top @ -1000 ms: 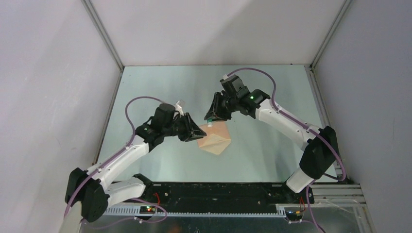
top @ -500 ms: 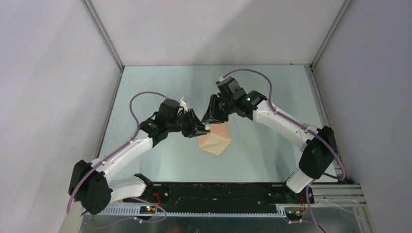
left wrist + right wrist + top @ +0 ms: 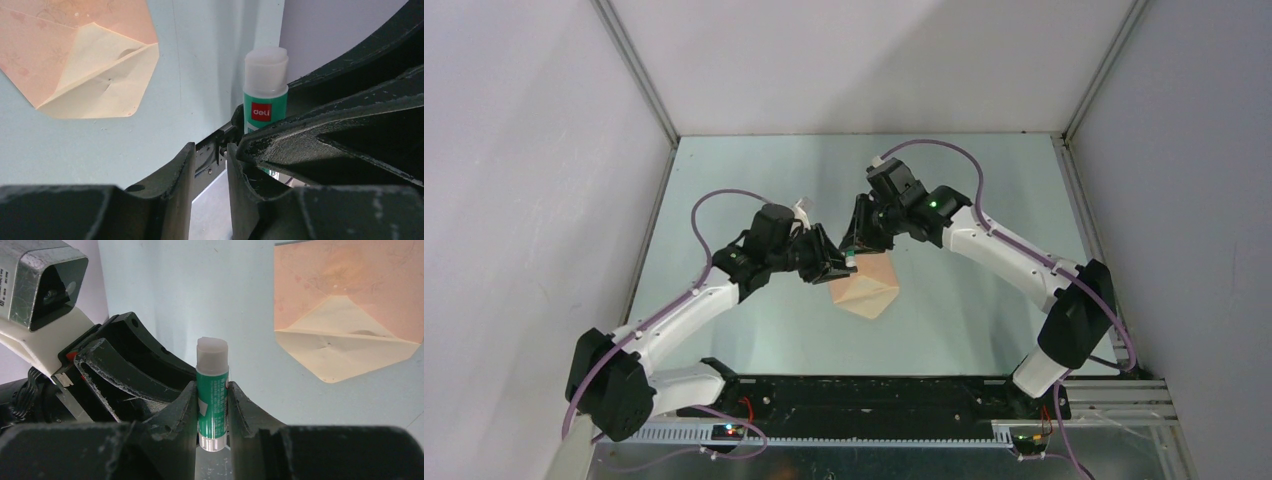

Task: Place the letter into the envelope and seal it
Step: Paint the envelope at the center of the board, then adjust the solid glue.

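The tan envelope (image 3: 869,288) lies flat mid-table with its cream flap (image 3: 345,350) folded open; it also shows in the left wrist view (image 3: 75,65). The letter is hidden; no separate sheet shows. My right gripper (image 3: 212,390) is shut on a green glue stick (image 3: 212,385) with a white cap, held just over the envelope's far-left corner (image 3: 851,258). My left gripper (image 3: 210,150) is open with nothing between its fingers. It sits right beside the right gripper, and the glue stick's cap (image 3: 265,65) rises just past its right finger.
The pale green table (image 3: 764,180) is boxed in by grey walls at the left, back and right. A black rail (image 3: 874,400) with the arm bases runs along the near edge. Both arms meet over the table's middle.
The left gripper has moved slightly right and away from me, closer to the right gripper and glue stick. The right gripper has shifted slightly left. The envelope lies unmoved.
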You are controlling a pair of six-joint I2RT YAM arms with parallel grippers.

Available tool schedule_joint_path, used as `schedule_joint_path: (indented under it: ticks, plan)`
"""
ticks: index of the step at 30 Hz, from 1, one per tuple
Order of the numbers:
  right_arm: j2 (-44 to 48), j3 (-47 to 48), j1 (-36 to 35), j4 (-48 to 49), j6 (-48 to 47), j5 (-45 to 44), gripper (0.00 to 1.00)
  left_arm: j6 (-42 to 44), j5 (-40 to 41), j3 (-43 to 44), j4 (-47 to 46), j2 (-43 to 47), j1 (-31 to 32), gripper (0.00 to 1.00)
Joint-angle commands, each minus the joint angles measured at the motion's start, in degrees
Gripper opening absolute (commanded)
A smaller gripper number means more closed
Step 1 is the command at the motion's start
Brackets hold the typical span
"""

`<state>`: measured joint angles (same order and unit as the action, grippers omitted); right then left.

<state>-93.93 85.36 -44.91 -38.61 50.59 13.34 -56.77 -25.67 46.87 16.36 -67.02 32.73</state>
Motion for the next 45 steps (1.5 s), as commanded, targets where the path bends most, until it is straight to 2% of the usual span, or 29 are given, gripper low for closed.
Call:
schedule_joint_path:
  ticks: [1,15,23,35,41,45]
  plan:
    - [-1.3,2.4,-2.3,-1.3,-0.5,-2.4,0.0,-1.6,-1.3,3.7,-6.0,0.6,0.4,0.35]
    - [-1.9,1.5,-4.4,-2.1,0.0,-3.3,0.0,-4.2,-0.4,3.1,-10.0,3.2,0.4,0.35]
    - [-1.9,0.7,-4.5,-0.4,0.8,-1.4,0.0,-7.9,-1.9,-0.4,-19.0,4.0,0.4,0.37]
    - [-2.7,1.0,-4.4,1.6,1.5,2.3,0.0,-6.0,-0.3,0.4,-16.8,4.1,0.3,0.36]
    - [-1.2,-0.3,-2.0,1.4,0.6,3.2,0.0,-0.4,-2.4,2.4,-12.6,7.9,0.3,0.36]
    - [-0.9,-0.4,-0.5,1.5,0.0,4.4,0.0,0.4,-4.3,2.2,-13.3,9.0,0.3,0.37]
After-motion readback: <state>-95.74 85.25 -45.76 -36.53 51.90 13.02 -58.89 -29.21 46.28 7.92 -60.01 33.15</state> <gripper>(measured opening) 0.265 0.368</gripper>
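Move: The glue stick's middle is pinched at the right hand's fingertips, about 4 cm ahead, 1 cm to the right and 2 cm above the left fingertips. Its white base end reaches back to about the left fingertips. From the left hand the envelope lies flat on the table some 4 cm to the right, level fore and aft, 15 cm below; from the right hand, roughly 4 cm back, 2 cm right and 17 cm down. Hold the left gripper briefly at the base of the glue stick, then lift it about 6 cm in two strokes with a short pause between. Push the base upward with the slightly parted fingertips, tilting the wrist some 10 degrees and edging about 1 cm right. Keep the stick pinched in the right gripper, letting that hand shift only about 1 cm left. ##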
